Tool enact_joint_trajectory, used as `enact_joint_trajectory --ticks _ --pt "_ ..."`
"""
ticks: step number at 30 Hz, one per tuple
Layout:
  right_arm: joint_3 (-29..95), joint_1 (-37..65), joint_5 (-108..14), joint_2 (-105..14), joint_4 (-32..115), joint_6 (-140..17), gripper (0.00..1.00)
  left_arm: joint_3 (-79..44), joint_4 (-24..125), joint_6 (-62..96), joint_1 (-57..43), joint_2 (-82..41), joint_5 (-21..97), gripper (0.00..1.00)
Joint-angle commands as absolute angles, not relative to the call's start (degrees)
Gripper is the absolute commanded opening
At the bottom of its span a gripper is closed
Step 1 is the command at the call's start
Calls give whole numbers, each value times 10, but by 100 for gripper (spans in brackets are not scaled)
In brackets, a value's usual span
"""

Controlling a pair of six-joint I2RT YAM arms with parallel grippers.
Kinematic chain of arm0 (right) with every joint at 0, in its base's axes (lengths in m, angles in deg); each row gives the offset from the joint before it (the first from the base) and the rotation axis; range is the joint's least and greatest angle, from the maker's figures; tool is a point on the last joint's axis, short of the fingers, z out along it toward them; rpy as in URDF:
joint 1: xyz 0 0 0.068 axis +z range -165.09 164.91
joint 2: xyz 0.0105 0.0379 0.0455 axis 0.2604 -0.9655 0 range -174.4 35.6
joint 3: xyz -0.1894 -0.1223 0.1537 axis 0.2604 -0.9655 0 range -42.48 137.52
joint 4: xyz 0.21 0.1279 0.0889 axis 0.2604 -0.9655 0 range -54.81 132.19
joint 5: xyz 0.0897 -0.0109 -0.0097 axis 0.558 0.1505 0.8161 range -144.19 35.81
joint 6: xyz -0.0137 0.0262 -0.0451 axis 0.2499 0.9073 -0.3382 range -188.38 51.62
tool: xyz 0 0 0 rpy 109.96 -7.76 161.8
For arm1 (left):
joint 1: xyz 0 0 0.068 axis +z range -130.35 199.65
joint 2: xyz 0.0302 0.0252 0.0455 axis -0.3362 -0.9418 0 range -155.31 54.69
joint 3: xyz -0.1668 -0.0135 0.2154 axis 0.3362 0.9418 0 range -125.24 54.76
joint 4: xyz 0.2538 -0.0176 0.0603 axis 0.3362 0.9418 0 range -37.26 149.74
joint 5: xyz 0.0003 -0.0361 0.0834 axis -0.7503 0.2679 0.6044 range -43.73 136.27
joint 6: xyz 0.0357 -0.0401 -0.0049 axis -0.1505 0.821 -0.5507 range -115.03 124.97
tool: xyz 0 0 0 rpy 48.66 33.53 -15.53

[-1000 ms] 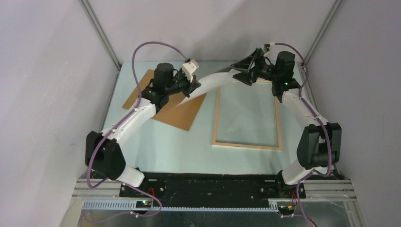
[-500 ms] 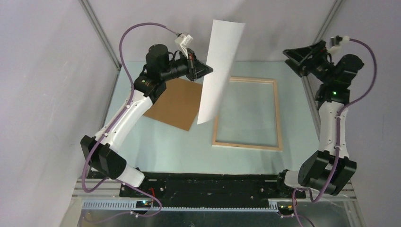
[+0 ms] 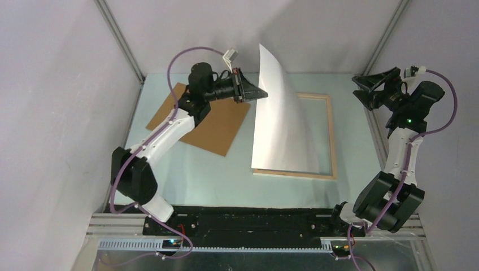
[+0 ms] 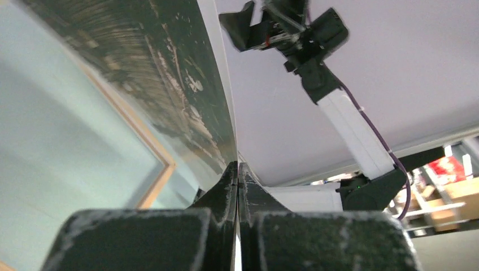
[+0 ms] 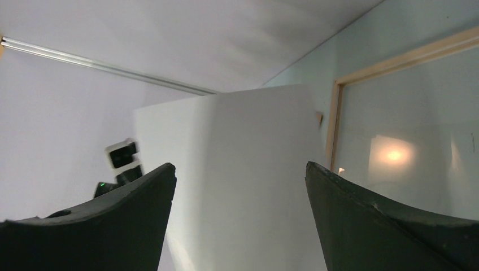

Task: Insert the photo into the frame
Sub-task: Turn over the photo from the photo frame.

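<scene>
The photo [image 3: 282,124] is a large sheet showing its white back, bowed, and it covers the left half of the frame [image 3: 331,135]. Its lower edge reaches the frame's near rail. My left gripper [image 3: 263,94] is shut on the photo's upper left edge. In the left wrist view the fingers [image 4: 229,186] pinch the sheet, and its dark printed side [image 4: 169,73] faces the frame's pale wood corner [image 4: 161,169]. My right gripper [image 3: 361,87] hangs open at the back right, apart from the photo. In its own view the jaws [image 5: 240,169] stand wide, with the photo's white back [image 5: 243,130] beyond them.
A plain brown backing board [image 3: 212,130] lies flat left of the frame, under the left arm. Grey enclosure walls stand close on both sides and behind. The frame's back and left rails and pane show beside the photo in the right wrist view.
One second ago both grippers were at the photo. The right one has since drawn back to the right, empty. The left one has swung the sheet up and then down over the frame.
</scene>
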State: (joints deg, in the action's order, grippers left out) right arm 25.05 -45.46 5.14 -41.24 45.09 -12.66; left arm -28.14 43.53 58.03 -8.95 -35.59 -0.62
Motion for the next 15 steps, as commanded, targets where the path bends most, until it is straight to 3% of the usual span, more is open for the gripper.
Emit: enact_joint_trajectory --ticks 1,5,15 --pt "249 -456 66 -391 442 -150 88 -232 357 678 -71 -391 -26 0" --pt "241 -455 66 -382 435 -158 88 -192 359 663 -37 -405 -13 0" --pt "223 -445 47 -361 407 -186 88 -234 577 516 -10 -530 69 0"
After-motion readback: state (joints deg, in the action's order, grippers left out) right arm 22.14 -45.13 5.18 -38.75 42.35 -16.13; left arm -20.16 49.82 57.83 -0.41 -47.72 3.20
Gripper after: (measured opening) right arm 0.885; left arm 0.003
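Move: The left gripper holds the photo's raised left edge some 33 cm over the table, and the sheet's middle is about 9 cm to the right, 3 cm ahead and 16 cm down. Below that gripper, about 6 cm farther out, runs the frame's left side; the frame's middle is 15 cm right of it. The brown board lies about 11 cm ahead and 26 cm left of the left gripper. From the idle right gripper, the frame's left side is about 31 cm left, 1 cm back and 29 cm down. Bring the left gripper quickly down about 17 cm, reaching some 8 cm forward and easing about 5 cm left as it sinks towards the frame's left side. Keep the fingers shut on the photo's edge and roll the wrist about 25 degrees so its forward side dips, fingertips tipping slightly down. ##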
